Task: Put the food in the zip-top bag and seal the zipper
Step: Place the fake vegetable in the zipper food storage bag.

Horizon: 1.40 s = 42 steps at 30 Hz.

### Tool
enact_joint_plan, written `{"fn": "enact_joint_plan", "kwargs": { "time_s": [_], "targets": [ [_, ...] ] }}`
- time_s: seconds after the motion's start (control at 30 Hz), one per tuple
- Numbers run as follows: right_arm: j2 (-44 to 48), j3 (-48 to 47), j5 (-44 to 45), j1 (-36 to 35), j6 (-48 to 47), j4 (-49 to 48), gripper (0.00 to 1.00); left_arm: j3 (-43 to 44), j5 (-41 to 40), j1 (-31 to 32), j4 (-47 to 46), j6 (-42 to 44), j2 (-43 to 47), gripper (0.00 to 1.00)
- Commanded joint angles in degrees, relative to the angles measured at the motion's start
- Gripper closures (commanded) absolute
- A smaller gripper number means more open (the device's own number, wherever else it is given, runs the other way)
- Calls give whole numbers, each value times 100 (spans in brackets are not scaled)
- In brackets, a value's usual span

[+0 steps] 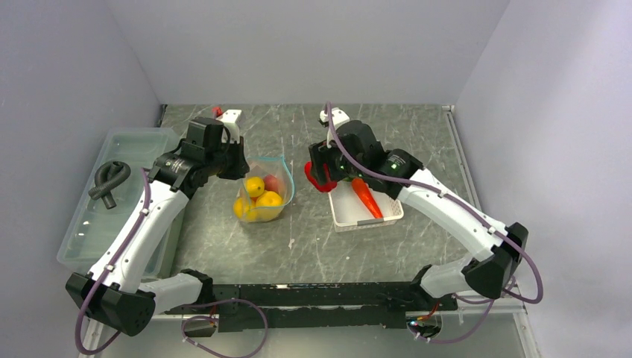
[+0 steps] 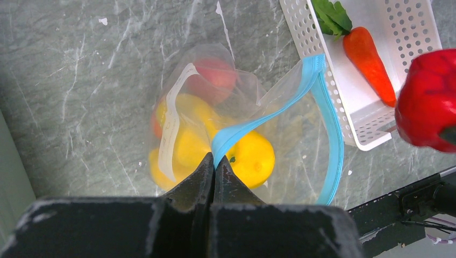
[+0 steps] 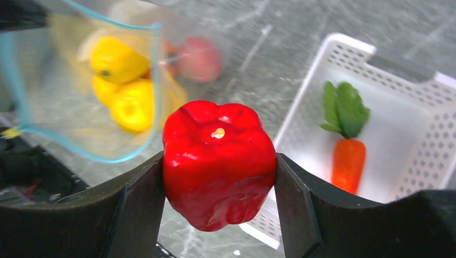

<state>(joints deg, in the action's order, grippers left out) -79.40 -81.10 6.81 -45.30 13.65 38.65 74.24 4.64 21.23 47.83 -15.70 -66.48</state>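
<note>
The clear zip-top bag (image 1: 262, 195) lies open mid-table with several yellow and orange fruits (image 1: 268, 200) and a reddish one inside. My left gripper (image 1: 240, 167) is shut on its teal-blue zipper strip (image 2: 269, 115), holding the mouth up; the pinch shows in the left wrist view (image 2: 215, 161). My right gripper (image 1: 320, 179) is shut on the red pepper (image 3: 219, 161), held above the table between the bag and the white basket. The pepper also shows at the right edge of the left wrist view (image 2: 427, 99). An orange carrot (image 1: 367, 197) with green leaves (image 3: 344, 107) lies in the basket.
The white perforated basket (image 1: 344, 216) sits right of centre under the right arm. A large translucent lidded bin (image 1: 97, 216) with a dark coiled hose (image 1: 109, 182) stands at the left edge. Walls enclose the table on three sides.
</note>
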Motion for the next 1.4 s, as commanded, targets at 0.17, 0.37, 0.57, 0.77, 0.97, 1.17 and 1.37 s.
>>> {"fn": "enact_joint_plan", "kwargs": {
  "time_s": [0.17, 0.37, 0.57, 0.77, 0.97, 1.17, 1.37],
  "targets": [
    [259, -370, -1115, -424, 199, -1403, 61, -27, 39, -32, -231, 58, 109, 100],
    [-4, -516, -1243, -738, 248, -1837, 60, -27, 52, -32, -235, 59, 118, 100],
    [-407, -650, -1307, -941, 249, -2064, 60, -30, 69, -32, -233, 58, 116, 100],
    [-835, -714, -1239, -1026, 166, -2033, 60, -32, 63, -33, -233, 58, 109, 100],
    [-1277, -776, -1120, -1040, 74, -1917, 60, -32, 74, -40, -233, 59, 100, 100],
    [-1807, -977, -782, -1050, 15, -1616, 60, -32, 90, -49, -231, 58, 97, 100],
    [-2397, -1243, -171, -1051, 101, -1189, 60, -31, 124, -49, -236, 62, 100, 100]
  ]
}}
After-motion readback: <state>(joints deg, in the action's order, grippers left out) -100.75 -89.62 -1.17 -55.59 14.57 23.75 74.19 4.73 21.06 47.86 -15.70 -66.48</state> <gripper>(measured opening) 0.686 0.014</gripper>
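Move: The right hand already holds the red pepper; the bag's mouth lies some 16 cm to its left, about 2 cm back and 7 cm below. The fruit in the bag is roughly 22 cm left, 2 cm ahead and 20 cm below; the carrot, about 15 cm right, 5 cm ahead and 21 cm below. From the left hand, still pinching the rim, the mouth's middle is about 8 cm right, 2 cm back and 7 cm below. The right hand carries the pepper some 15 cm left, up first, then down into the bag's mouth. ##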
